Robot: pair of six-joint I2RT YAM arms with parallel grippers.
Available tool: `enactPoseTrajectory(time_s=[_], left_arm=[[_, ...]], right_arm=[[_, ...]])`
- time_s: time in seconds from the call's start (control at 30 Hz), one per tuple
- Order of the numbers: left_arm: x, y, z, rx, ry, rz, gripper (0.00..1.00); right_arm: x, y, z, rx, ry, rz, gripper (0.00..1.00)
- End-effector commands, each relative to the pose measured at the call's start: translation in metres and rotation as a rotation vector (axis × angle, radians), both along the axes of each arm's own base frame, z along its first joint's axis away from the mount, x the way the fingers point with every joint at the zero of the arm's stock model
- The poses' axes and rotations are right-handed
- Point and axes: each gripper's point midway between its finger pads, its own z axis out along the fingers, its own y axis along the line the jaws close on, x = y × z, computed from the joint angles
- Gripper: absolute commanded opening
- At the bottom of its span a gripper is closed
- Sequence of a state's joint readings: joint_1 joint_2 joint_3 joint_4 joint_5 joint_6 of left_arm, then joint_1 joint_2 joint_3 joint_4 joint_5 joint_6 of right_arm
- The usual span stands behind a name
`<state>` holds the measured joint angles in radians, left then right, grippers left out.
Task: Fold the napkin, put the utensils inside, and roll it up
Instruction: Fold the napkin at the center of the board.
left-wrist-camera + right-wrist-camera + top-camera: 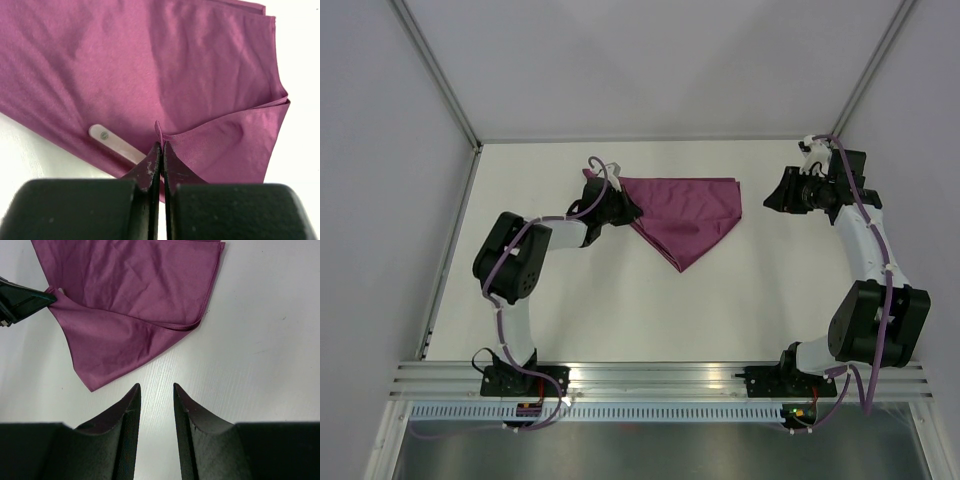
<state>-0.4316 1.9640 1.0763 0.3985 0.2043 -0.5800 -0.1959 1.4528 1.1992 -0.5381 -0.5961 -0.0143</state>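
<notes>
The plum napkin (685, 215) lies folded into a rough triangle at the table's middle back, its point toward the arms. My left gripper (632, 212) is partway along its front-left edge, shut on a small pinch of cloth (159, 131). A slim pale utensil end (117, 143) with a round mark lies on the napkin (175, 65) just left of the left gripper (161, 145), partly hidden by a finger. My right gripper (768, 195) hovers open over bare table (240, 355), to the right of the napkin (135, 290). Nothing sits between the tips of the right gripper (156, 386).
The white table (620, 310) is bounded by pale walls at the back and both sides. A metal rail (660, 375) with both arm bases runs along the near edge. In the right wrist view the left gripper (50, 299) shows at the napkin's edge.
</notes>
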Motion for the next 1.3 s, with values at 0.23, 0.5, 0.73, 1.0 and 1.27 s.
enactPoseTrajectory(time_s=[0.23, 0.5, 0.73, 1.0, 1.27], left_arm=[[0.011, 0.007, 0.004, -0.061, 0.014, 0.032, 0.44], [0.024, 0.043, 0.055, -0.084, -0.104, 0.129, 0.61], [0.05, 0.109, 0.056, -0.013, -0.049, 0.361, 0.61], [0.088, 0.141, 0.016, -0.008, 0.073, 0.441, 0.61], [0.111, 0.143, -0.024, -0.005, 0.157, 0.454, 0.61]], right_arm=[[0.001, 0.002, -0.007, -0.03, -0.002, 0.021, 0.39], [0.001, 0.004, -0.006, -0.028, -0.002, 0.026, 0.38], [0.0, 0.007, -0.006, -0.025, -0.002, 0.034, 0.39], [0.0, 0.011, -0.006, -0.022, -0.002, 0.044, 0.38], [0.0, 0.015, -0.007, -0.021, 0.0, 0.056, 0.39]])
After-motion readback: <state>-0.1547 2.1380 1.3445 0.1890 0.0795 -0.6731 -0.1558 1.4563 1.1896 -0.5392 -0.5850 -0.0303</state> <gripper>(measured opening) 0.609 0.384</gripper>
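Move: The bare far-left corner of the napkin lies about 13 cm ahead of my left hand, some 15 cm to its left and 3 cm lower. The near flap's tip is already pinched in my left fingers. The knife's middle, mostly under that flap, is 5 cm back and 5 cm right; the napkin's near point is 14 cm back and 11 cm right. From my idle right hand the far-left corner is roughly 16 cm ahead, 53 cm left and well below. I lower the pinched flap tip about 2 cm onto the napkin with my left hand and open my fingers to let it go. Then I lift clear and arc some 14 cm left and 10 cm forward towards the napkin's far-left corner, turning about 25 degrees counter-clockwise and sinking again at the end with fingers open, not yet closed on cloth. ##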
